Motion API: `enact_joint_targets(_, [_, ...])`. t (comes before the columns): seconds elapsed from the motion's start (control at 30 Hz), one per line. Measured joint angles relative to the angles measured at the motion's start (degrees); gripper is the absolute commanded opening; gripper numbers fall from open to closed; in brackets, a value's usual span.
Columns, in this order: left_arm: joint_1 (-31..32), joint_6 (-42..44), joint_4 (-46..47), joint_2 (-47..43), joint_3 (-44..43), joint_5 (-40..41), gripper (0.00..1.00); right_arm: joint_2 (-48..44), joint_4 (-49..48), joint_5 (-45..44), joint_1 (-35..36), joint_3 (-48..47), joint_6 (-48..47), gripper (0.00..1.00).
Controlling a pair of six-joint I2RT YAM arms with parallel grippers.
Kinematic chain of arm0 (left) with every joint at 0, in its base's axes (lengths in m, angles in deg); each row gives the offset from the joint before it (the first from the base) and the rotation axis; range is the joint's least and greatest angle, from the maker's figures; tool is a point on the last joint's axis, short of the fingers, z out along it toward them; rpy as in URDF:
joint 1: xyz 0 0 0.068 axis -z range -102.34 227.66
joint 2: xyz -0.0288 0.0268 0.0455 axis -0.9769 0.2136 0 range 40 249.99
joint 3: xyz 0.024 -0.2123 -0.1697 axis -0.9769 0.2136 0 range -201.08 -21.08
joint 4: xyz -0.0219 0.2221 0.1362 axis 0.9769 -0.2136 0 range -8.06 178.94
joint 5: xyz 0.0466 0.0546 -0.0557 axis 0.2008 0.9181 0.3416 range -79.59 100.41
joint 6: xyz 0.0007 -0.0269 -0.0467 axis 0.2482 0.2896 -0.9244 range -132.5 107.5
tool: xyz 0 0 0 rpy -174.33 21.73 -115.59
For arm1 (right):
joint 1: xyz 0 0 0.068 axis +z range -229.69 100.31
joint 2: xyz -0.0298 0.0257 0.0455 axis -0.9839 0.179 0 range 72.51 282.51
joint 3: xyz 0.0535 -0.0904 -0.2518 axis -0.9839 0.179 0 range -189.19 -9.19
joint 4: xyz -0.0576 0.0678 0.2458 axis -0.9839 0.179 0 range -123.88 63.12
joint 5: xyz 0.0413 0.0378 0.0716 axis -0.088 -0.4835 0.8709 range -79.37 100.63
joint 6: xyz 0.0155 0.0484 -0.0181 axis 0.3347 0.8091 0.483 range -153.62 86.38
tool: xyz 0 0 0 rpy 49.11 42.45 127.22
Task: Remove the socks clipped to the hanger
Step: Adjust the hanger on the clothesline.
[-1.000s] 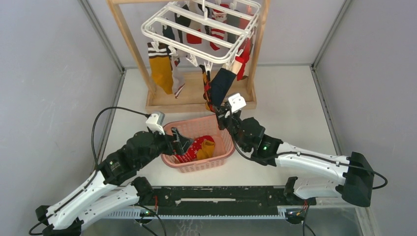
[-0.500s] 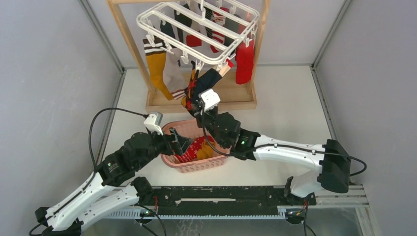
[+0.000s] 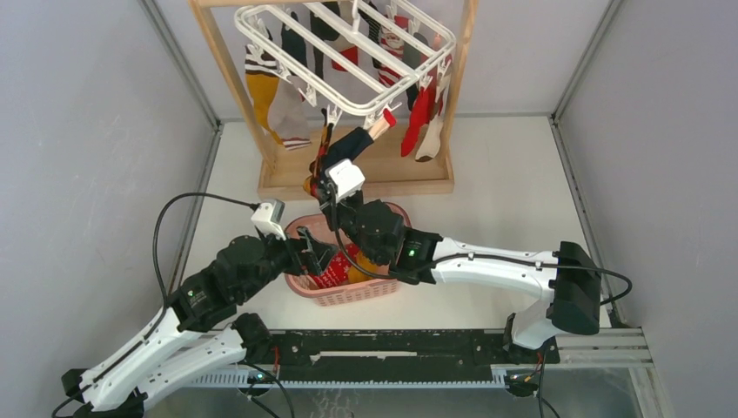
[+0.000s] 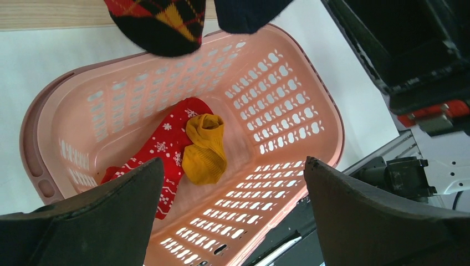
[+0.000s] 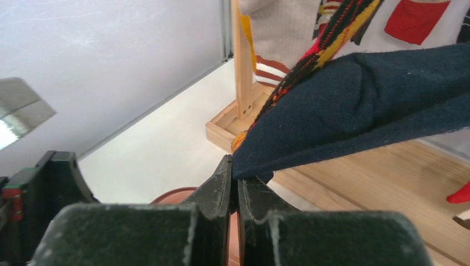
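The white hanger hangs tilted from the wooden stand with several socks clipped to it. My right gripper is shut on the toe of a dark navy sock, which is stretched taut from a clip at the hanger's front edge. In the right wrist view the jaws pinch the navy sock, with an argyle sock right behind it. My left gripper hovers open over the pink basket, holding nothing. A red snowflake sock and a mustard sock lie inside.
The wooden stand has its base just beyond the basket. Grey walls close in the table on the left, right and back. The argyle sock's toe dangles over the basket's far rim.
My right arm has swung left, dragging the navy sock with it. The hanger has tilted and swung left after it. My left arm has hardly moved.
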State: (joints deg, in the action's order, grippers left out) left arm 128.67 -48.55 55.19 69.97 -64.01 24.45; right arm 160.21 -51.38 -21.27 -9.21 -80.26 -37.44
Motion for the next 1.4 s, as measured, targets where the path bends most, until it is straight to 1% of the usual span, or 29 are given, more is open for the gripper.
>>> enact_joint_targets(0.23, [0.0, 0.0, -0.3, -0.7, 0.0, 0.8, 1.00, 0.1, 1.1, -0.8, 2.8, -0.8, 0.0, 0.10])
enact_joint_targets(0.5, [0.0, 0.0, -0.3, -0.9, 0.0, 0.8, 1.00, -0.9, 6.2, -2.2, 3.6, -0.2, 2.2, 0.11])
enact_joint_targets(0.73, [0.0, 0.0, 0.0, -0.2, 0.0, 0.5, 1.00, -7.7, 9.6, -4.1, 3.7, 5.1, 5.7, 0.12])
enact_joint_targets(0.9, [0.0, 0.0, 1.3, 1.4, -0.1, -0.2, 1.00, -14.2, 11.6, -4.0, 1.9, 9.5, 8.9, 0.12])
enact_joint_targets(1.0, [0.0, -0.1, 2.8, 2.7, -0.2, -1.1, 1.00, -17.7, 12.1, -2.3, 0.2, 12.1, 10.8, 0.13])
enact_joint_targets(1.13, [0.0, 0.0, 5.6, 5.6, -1.1, -2.7, 1.00, -22.1, 13.6, 2.3, -3.2, 14.7, 13.9, 0.13])
enact_joint_targets(1.4, [1.7, 0.3, 15.3, 12.0, -2.8, -5.4, 1.00, -27.6, 16.6, 12.5, -8.5, 15.3, 18.8, 0.13])
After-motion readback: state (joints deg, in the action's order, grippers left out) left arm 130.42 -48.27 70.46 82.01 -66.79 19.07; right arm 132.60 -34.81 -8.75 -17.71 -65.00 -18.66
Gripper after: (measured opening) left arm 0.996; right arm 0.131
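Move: The right gripper already holds the toe of the navy sock; the clip on its cuff is about 8 cm farther out, 11 cm to the right and 14 cm up. The argyle sock hangs about 5 cm ahead, 1 cm right and 4 cm up, the red sock 8 cm ahead, 17 cm right and 8 cm up. From the open left gripper, the navy sock's middle is roughly 11 cm ahead, 4 cm right and 14 cm up; the basket is some 6 cm ahead, 4 cm right and 16 cm down. Keep the right gripper shut on the navy sock's toe: draw it back a little, then sweep it right about 12 cm, away from the argyle sock, tipping the fingers down and rolling the hand's left side up. Late in that sweep, bring the open left gripper some 6 cm right and a little up towards the held toe, touching nothing yet. ##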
